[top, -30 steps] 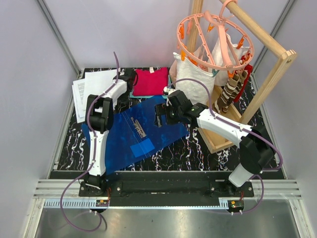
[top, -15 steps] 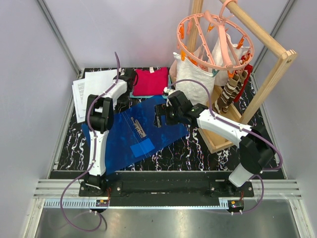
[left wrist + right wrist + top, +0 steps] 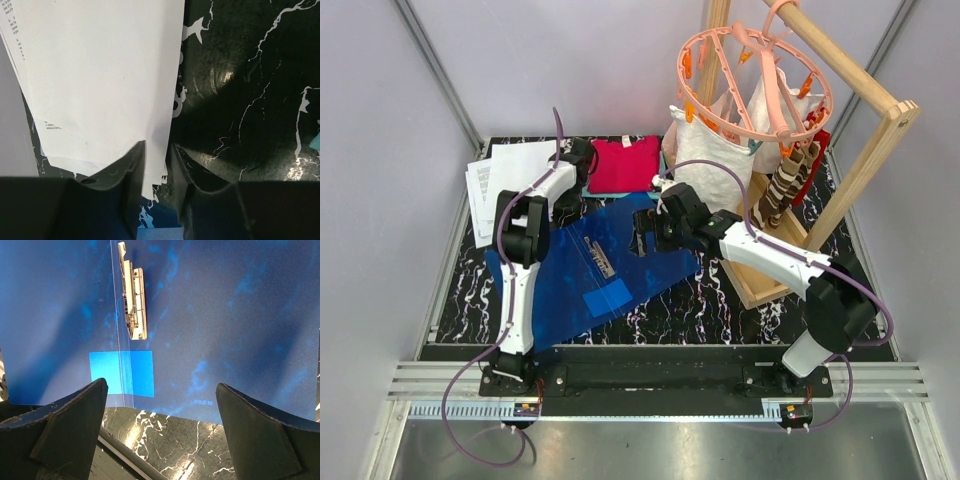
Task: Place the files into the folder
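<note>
The files [image 3: 505, 172], white printed sheets, lie fanned at the table's back left; in the left wrist view the files [image 3: 100, 75] fill the upper left. My left gripper [image 3: 577, 158] [image 3: 158, 162] stands at their right edge. Its jaws are narrow, with the sheets' edge in the small gap between them. The blue translucent folder [image 3: 590, 265] lies flat mid-table, its metal clip [image 3: 134, 295] showing on the folder [image 3: 215, 315]. My right gripper [image 3: 645, 238] [image 3: 160, 405] hovers over the folder's right part, wide open and holding nothing.
Folded red cloth [image 3: 623, 163] lies at the back centre. A white cloth bag [image 3: 715, 150], a pink round clip hanger [image 3: 755, 80] and a wooden rack [image 3: 865, 160] stand at the right. A lighter blue rectangle [image 3: 121, 372] shows near the folder's edge.
The left jaws have drawn closer together around the sheets' edge. The right arm has shifted only slightly; folder and files lie as before.
</note>
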Robot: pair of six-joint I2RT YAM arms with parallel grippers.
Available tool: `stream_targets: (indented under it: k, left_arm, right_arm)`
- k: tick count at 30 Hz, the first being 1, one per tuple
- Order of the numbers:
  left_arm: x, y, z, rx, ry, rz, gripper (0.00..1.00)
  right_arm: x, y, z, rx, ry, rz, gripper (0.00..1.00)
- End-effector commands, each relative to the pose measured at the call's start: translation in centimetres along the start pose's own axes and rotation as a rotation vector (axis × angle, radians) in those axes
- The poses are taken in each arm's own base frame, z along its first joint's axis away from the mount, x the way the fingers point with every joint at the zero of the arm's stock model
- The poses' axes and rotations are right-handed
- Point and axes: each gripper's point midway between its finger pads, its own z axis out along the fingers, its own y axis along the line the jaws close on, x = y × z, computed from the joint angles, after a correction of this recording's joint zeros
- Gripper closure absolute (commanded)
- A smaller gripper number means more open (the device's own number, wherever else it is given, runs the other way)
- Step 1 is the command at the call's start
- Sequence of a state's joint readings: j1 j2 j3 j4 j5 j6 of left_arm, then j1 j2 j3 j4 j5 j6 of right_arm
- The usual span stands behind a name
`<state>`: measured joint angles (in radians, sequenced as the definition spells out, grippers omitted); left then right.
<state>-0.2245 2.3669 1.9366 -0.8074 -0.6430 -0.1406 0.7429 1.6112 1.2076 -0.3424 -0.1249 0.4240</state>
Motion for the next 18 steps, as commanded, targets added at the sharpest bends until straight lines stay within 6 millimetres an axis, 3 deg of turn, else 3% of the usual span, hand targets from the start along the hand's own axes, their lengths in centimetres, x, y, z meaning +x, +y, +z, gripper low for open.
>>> stream_targets:
  k: [1, 3, 7, 8, 13, 18]
  left_arm:
    - [-0.5, 0.1, 0.4, 0.018, -0.004, -0.013, 0.68]
    - [-0.1, 0.1, 0.8, 0.029, 0.010, -0.016, 0.72]
    - [-0.7, 1.1, -0.2, 0.020, -0.014, -0.039, 0.99]
    - [-1.1, 1.3, -0.5, 0.022, -0.029, -0.050, 1.00]
    - [-5.2, 4.1, -5.5, 0.092, -0.140, -0.170, 1.00]
    - [-9.5, 8.5, -13.1, 0.322, -0.267, -0.350, 1.00]
  right_arm:
    - [-2.2, 1.3, -1.7, -0.050, -0.076, 0.005, 0.01]
    - [-2.2, 1.4, -1.7, -0.053, -0.078, 0.010, 0.01]
    - [-2.3, 1.4, -1.9, -0.048, -0.086, 0.011, 0.01]
    - [-2.3, 1.4, -1.9, -0.050, -0.083, 0.011, 0.01]
    - [-2.0, 0.9, -1.1, -0.029, -0.076, 0.014, 0.01]
    - [-1.5, 0.2, -0.7, -0.004, -0.061, 0.013, 0.01]
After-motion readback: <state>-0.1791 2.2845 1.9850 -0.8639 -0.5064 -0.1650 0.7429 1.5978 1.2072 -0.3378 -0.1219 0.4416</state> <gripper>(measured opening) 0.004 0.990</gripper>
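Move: The near right corner of the files' top sheet lies between the left hand's part-open fingers, about 1 cm below the hand point. The open folder's middle is some 15 cm back and 9 cm right, its metal clip about 13 cm back and 11 cm right. The red cloth lies roughly 10 cm ahead and 18 cm right. From the right hand the corner is about 17 cm ahead, 22 cm left and 11 cm below. The left fingers dip slightly, pinch shut on the top sheet's near right corner, then rise about 4 cm. ##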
